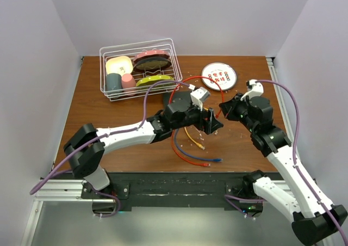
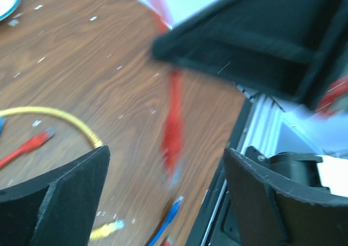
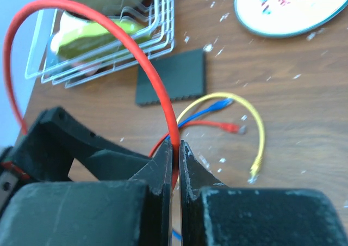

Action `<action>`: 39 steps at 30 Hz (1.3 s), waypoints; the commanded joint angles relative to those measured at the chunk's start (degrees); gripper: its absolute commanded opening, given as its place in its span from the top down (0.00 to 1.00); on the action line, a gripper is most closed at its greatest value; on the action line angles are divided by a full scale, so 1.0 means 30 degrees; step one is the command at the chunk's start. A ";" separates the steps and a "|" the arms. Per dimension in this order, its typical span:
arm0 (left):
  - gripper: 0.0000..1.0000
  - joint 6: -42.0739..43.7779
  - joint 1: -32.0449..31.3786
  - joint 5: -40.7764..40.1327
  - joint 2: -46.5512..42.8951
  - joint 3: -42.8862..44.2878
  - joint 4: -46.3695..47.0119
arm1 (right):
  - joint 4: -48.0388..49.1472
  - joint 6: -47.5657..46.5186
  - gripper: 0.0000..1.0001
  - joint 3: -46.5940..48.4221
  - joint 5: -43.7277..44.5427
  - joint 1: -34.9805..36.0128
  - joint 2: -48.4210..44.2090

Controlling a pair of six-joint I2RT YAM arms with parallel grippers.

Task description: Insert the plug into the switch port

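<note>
My right gripper (image 3: 175, 151) is shut on a red cable (image 3: 142, 61) that arches up and back toward the basket. Below that grip, the cable's red plug (image 2: 173, 140) hangs blurred above the table. My left gripper (image 2: 166, 197) is open, its wide-apart fingers (image 2: 70, 194) on either side of the space under the plug, not touching it. The switch (image 3: 171, 85), a flat black box, lies on the table beside the basket, clear of both grippers. From above, the switch (image 1: 169, 98) is partly hidden by the left arm; the left gripper (image 1: 210, 123) and right gripper (image 1: 223, 105) are close together.
A wire basket (image 1: 140, 69) of dishes stands at the back left and a round white disc (image 1: 218, 75) at the back right. Loose yellow (image 3: 255, 129), blue (image 3: 215, 105) and red (image 3: 217, 125) cables lie on the wood in front of the switch. The table's front edge rail (image 2: 266, 121) is near.
</note>
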 commanded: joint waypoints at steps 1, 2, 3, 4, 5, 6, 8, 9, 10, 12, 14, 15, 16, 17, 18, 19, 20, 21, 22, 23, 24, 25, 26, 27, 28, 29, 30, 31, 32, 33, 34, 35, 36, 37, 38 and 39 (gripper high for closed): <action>0.20 0.0317 -0.0310 0.1708 0.0290 0.1320 0.2102 | 0.1769 0.1271 1.00 -0.0714 -0.2194 -0.0082 -0.0192; 0.23 0.0375 -0.0310 0.1710 0.0378 0.1466 0.1957 | 0.1857 0.1330 1.00 -0.0802 -0.2399 -0.0054 -0.0250; 0.33 0.0492 -0.0339 0.1710 0.0495 0.1642 0.1579 | 0.1945 0.1418 1.00 -0.0890 -0.2401 -0.0053 -0.0338; 0.39 0.0609 -0.0339 0.1913 0.0757 0.1876 0.1401 | 0.1888 0.1419 1.00 -0.0862 -0.2372 -0.0053 -0.0426; 0.48 0.0726 -0.0310 0.2060 0.0818 0.1936 0.1254 | 0.1887 0.1419 1.00 -0.0804 -0.2227 -0.0053 -0.0484; 0.52 0.0727 -0.0339 0.2410 0.0848 0.1908 0.1224 | 0.1916 0.1361 1.00 -0.0658 -0.1877 -0.0053 -0.0717; 0.56 0.0698 -0.0310 0.2589 0.0848 0.1733 0.1252 | 0.1654 0.1127 1.00 -0.0394 -0.1436 -0.0054 -0.0836; 0.56 0.0640 -0.0339 0.2589 0.0761 0.1587 0.1369 | 0.1595 0.1039 1.00 -0.0132 -0.1115 -0.0082 -0.0866; 0.56 0.0639 -0.0310 0.2473 0.0644 0.1324 0.1457 | 0.1275 0.0893 1.00 0.0016 -0.1025 -0.0054 -0.0866; 0.58 0.0610 -0.0310 0.2355 0.0497 0.1117 0.1545 | 0.1243 0.0804 1.00 0.0193 -0.0966 -0.0054 -0.0866; 0.67 0.0639 -0.0310 0.2383 0.0321 0.1000 0.1575 | 0.1126 0.0891 1.00 0.0222 -0.0966 -0.0082 -0.0895; 0.71 0.0668 -0.0310 0.2442 0.0263 0.0970 0.1575 | 0.1126 0.1007 1.00 0.0222 -0.0966 -0.0054 -0.0924; 0.74 0.0698 -0.0310 0.2471 0.0175 0.0883 0.1517 | 0.1039 0.1009 1.00 0.0222 -0.0966 -0.0082 -0.0953; 0.78 0.0785 -0.0310 0.2472 0.0087 0.0824 0.1487 | 0.1009 0.1009 1.00 0.0222 -0.0966 -0.0054 -0.0983; 0.78 0.0815 -0.0310 0.2443 0.0028 0.0707 0.1429 | 0.0922 0.1038 1.00 0.0309 -0.0966 -0.0082 -0.1012; 0.78 0.0844 -0.0310 0.2443 -0.0175 0.0474 0.1428 | 0.0863 0.1038 1.00 0.0339 -0.0588 -0.0083 -0.1070; 0.77 0.0902 -0.0281 0.2472 -0.0264 0.0356 0.1428 | 0.0833 0.1009 1.00 0.0340 -0.0585 -0.0054 -0.1187; 0.74 0.0903 -0.0309 0.2501 -0.0352 0.0210 0.1428 | 0.0833 0.1009 1.00 0.0398 -0.0585 -0.0082 -0.1188; 0.72 0.0903 -0.0310 0.2501 -0.0556 -0.0082 0.1428 | 0.0862 0.1038 1.00 0.0427 -0.0585 -0.0054 -0.1246; 0.69 0.0961 -0.0310 0.2559 -0.0645 -0.0201 0.1399 | 0.0833 0.1067 1.00 0.0427 -0.0527 -0.0053 -0.1305; 0.66 0.1020 -0.0281 0.2589 -0.0733 -0.0289 0.1283 | 0.0833 0.1125 1.00 0.0457 -0.0526 -0.0053 -0.1363; 0.63 0.1107 -0.0280 0.2618 -0.0879 -0.0464 0.1224 | 0.0833 0.1155 1.00 0.0457 -0.0584 -0.0082 -0.1393; 0.62 0.1137 -0.0280 0.2647 -0.0910 -0.0524 0.1078 | 0.0833 0.1184 1.00 0.0457 -0.0527 -0.0083 -0.1422; 0.62 0.1166 -0.0280 0.2735 -0.1084 -0.0669 0.1077 | 0.0862 0.1242 1.00 0.0457 -0.0555 -0.0083 -0.1452; 0.62 0.1167 -0.0280 0.2706 -0.1144 -0.0758 0.1077 | 0.0920 0.1272 1.00 0.0428 -0.0613 -0.0054 -0.1423; 0.66 0.1109 -0.0280 0.2706 -0.1260 -0.0875 0.1367 | 0.0979 0.1272 1.00 0.0398 -0.0701 -0.0053 -0.1452; 0.71 0.1050 -0.0280 0.2706 -0.1464 -0.1079 0.1544 | 0.0979 0.1330 1.00 0.0369 -0.0760 -0.0082 -0.1452; 0.77 0.0933 -0.0251 0.2677 -0.1553 -0.1168 0.1720 | 0.1037 0.1360 1.00 0.0340 -0.0789 -0.0083 -0.1423; 0.90 0.0845 -0.0251 0.2648 -0.1641 -0.1198 0.1924 | 0.1009 0.1389 1.00 0.0282 -0.0819 -0.0054 -0.1452; 1.00 0.0815 -0.0193 0.2590 -0.1816 -0.1227 0.1926 | 0.0922 0.1389 1.00 0.0281 -0.0790 -0.0053 -0.1452; 1.00 0.0815 -0.0134 0.2589 -0.1905 -0.1227 0.1897 | 0.0776 0.1360 1.00 0.0310 -0.0761 -0.0053 -0.1452; 1.00 0.0815 -0.0047 0.2618 -0.1993 -0.1227 0.1723 | 0.0687 0.1360 1.00 0.0339 -0.0760 -0.0053 -0.1510; 1.00 0.0844 0.0157 0.2792 -0.2226 -0.1198 0.1547 | 0.0570 0.1186 1.00 0.0369 -0.0760 -0.0053 -0.1481; 1.00 0.0786 0.0333 0.2939 -0.2373 -0.1227 0.1430 | 0.0395 0.1126 1.00 0.0398 -0.0760 -0.0082 -0.1539; 1.00 0.0728 0.0509 0.3057 -0.2520 -0.1314 0.1312 | 0.0335 0.1010 1.00 0.0398 -0.0789 -0.0083 -0.1540; 1.00 0.0611 0.0946 0.3493 -0.2869 -0.1518 0.1311 | 0.0277 0.0806 1.00 0.0398 -0.0819 -0.0054 -0.1540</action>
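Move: Between the left hand's open fingertips, level with them and about 1 cm back and 1 cm to their right, hangs the red plug. From the right hand, shut on the same cable, that plug lies some 5 cm below, 2 cm back and 2 cm left. From the left hand, the switch is roughly 24 cm ahead, 13 cm left and 21 cm down; the nearer yellow plug lies about straight below, 2 cm left, also 21 cm down. Closing on the hanging red plug, the left hand eases about 2 cm right and slightly up, narrows its fingers, loosens them a little, then shuts and pinches the connector end while drifting some 2 cm back and 2–3 cm left. The right hand keeps its grip on the cable above, shifting only a centimetre or so back and up. ##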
